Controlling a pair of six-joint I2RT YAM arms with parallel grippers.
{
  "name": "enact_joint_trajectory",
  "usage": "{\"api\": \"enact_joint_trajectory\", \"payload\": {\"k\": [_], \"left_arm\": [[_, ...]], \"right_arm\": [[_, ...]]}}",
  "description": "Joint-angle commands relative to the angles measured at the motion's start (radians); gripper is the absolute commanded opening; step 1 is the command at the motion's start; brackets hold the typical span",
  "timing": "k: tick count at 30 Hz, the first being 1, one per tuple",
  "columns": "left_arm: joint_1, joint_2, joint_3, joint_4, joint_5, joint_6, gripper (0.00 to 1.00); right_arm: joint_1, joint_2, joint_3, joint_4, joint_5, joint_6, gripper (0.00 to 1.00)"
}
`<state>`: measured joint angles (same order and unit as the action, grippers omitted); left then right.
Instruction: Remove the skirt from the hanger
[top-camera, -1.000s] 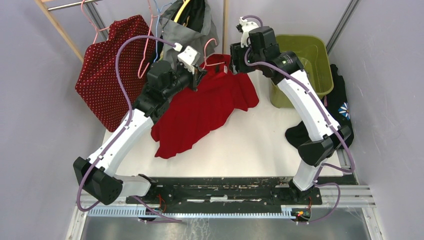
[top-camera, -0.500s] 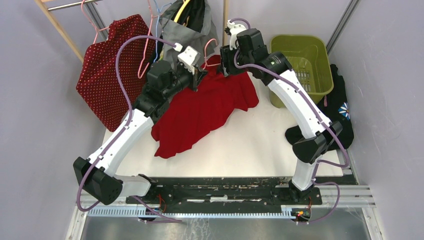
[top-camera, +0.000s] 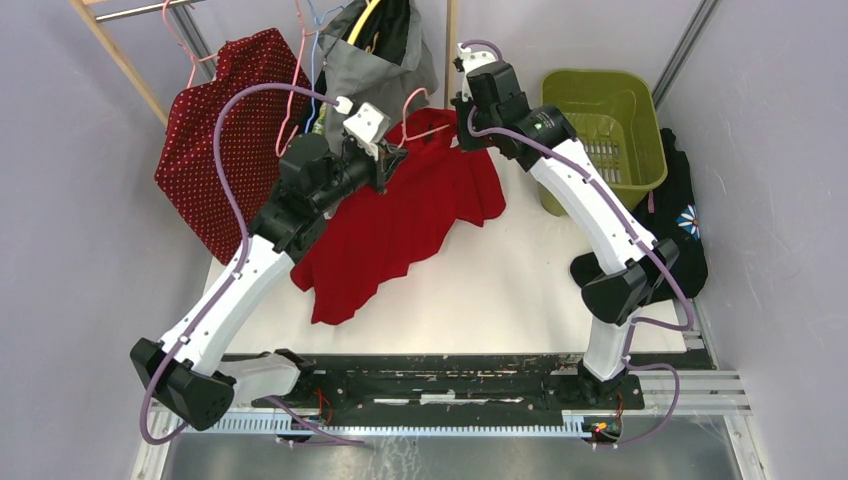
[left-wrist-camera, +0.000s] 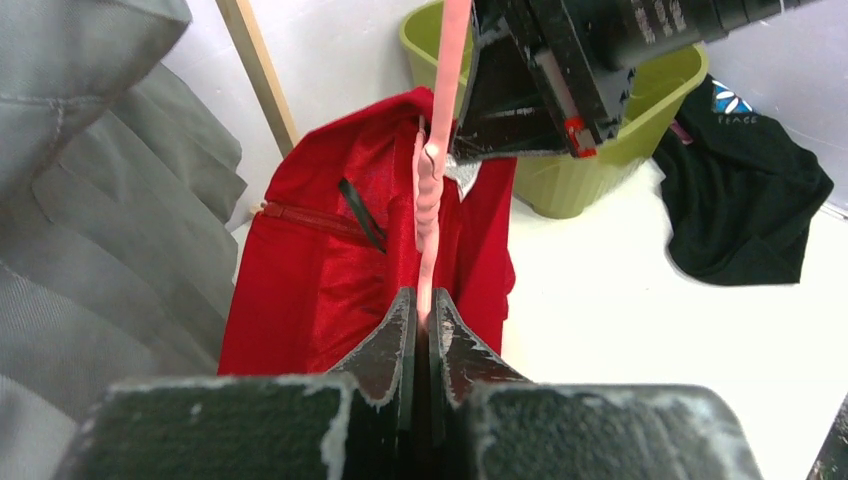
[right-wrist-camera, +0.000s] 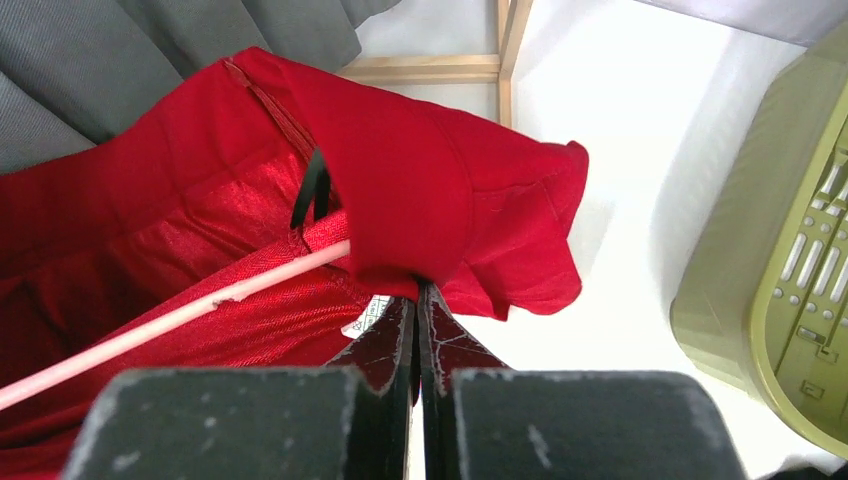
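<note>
A bright red skirt (top-camera: 400, 220) hangs from a pink hanger (top-camera: 415, 100), and its lower part hangs over the white table. My left gripper (top-camera: 393, 160) is shut on the hanger's pink bar (left-wrist-camera: 437, 180), and the left wrist view shows the bar running up from between the fingertips (left-wrist-camera: 421, 305). My right gripper (top-camera: 462, 125) is at the skirt's top right. It is shut on a fold of the red waistband (right-wrist-camera: 420, 180) just above the fingertips (right-wrist-camera: 417, 295). The hanger bar (right-wrist-camera: 180, 320) crosses the skirt's shiny lining to the left.
A green laundry basket (top-camera: 610, 120) stands at the back right, with a black garment (top-camera: 680, 220) beside it on the right. A red dotted garment (top-camera: 215, 150) and a grey one (top-camera: 375, 60) hang from the rack at the back left. A wooden post (top-camera: 450, 50) rises behind the skirt.
My right gripper has moved left to the skirt's waistband and shut on it. The left arm has shifted slightly left with the hanger, and the skirt has moved with it.
</note>
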<state>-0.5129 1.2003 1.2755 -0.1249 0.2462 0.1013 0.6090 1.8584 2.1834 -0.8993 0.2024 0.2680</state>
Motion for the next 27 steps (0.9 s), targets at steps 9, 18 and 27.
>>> {"api": "enact_joint_trajectory", "payload": {"k": [9,18,27], "left_arm": [[0.005,-0.200,-0.112,-0.110,0.007,-0.040,0.03],[0.004,-0.251,0.072,-0.318,-0.016,0.031,0.03],[0.005,-0.358,0.055,-0.482,-0.263,0.101,0.03]], "right_arm": [[-0.197,0.020,0.110,0.019,0.138,-0.026,0.01],[-0.264,0.052,0.046,0.057,0.156,-0.070,0.01],[-0.390,0.104,0.062,0.069,0.093,-0.043,0.01]]}}
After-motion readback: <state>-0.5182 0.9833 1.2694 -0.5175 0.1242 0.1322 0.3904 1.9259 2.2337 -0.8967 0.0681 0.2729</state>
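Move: The left hand already holds the pink hanger by its neck; the hanger's right end is about 7 cm to its right, 3 cm ahead and a touch lower. The grey garment hangs some 7 cm ahead of the left hand and 3 cm to its left. The right fingers are already shut on the red skirt's waistband, with that hanger end about 2 cm to their left and 1 cm ahead. The green basket is roughly 27 cm to their right, 4 cm farther out and 22 cm lower. Backward goes the left hand, keeping its grip on the hanger: it dips about 3 cm, partly rises again, then swings left, ending some 6 cm back and 6 cm left, away from the right hand. The right hand holds nearly in place on the waistband, rolling slightly, then shoots off about 7 cm right and 5 cm forward, its shut fingers coming free of the skirt. ##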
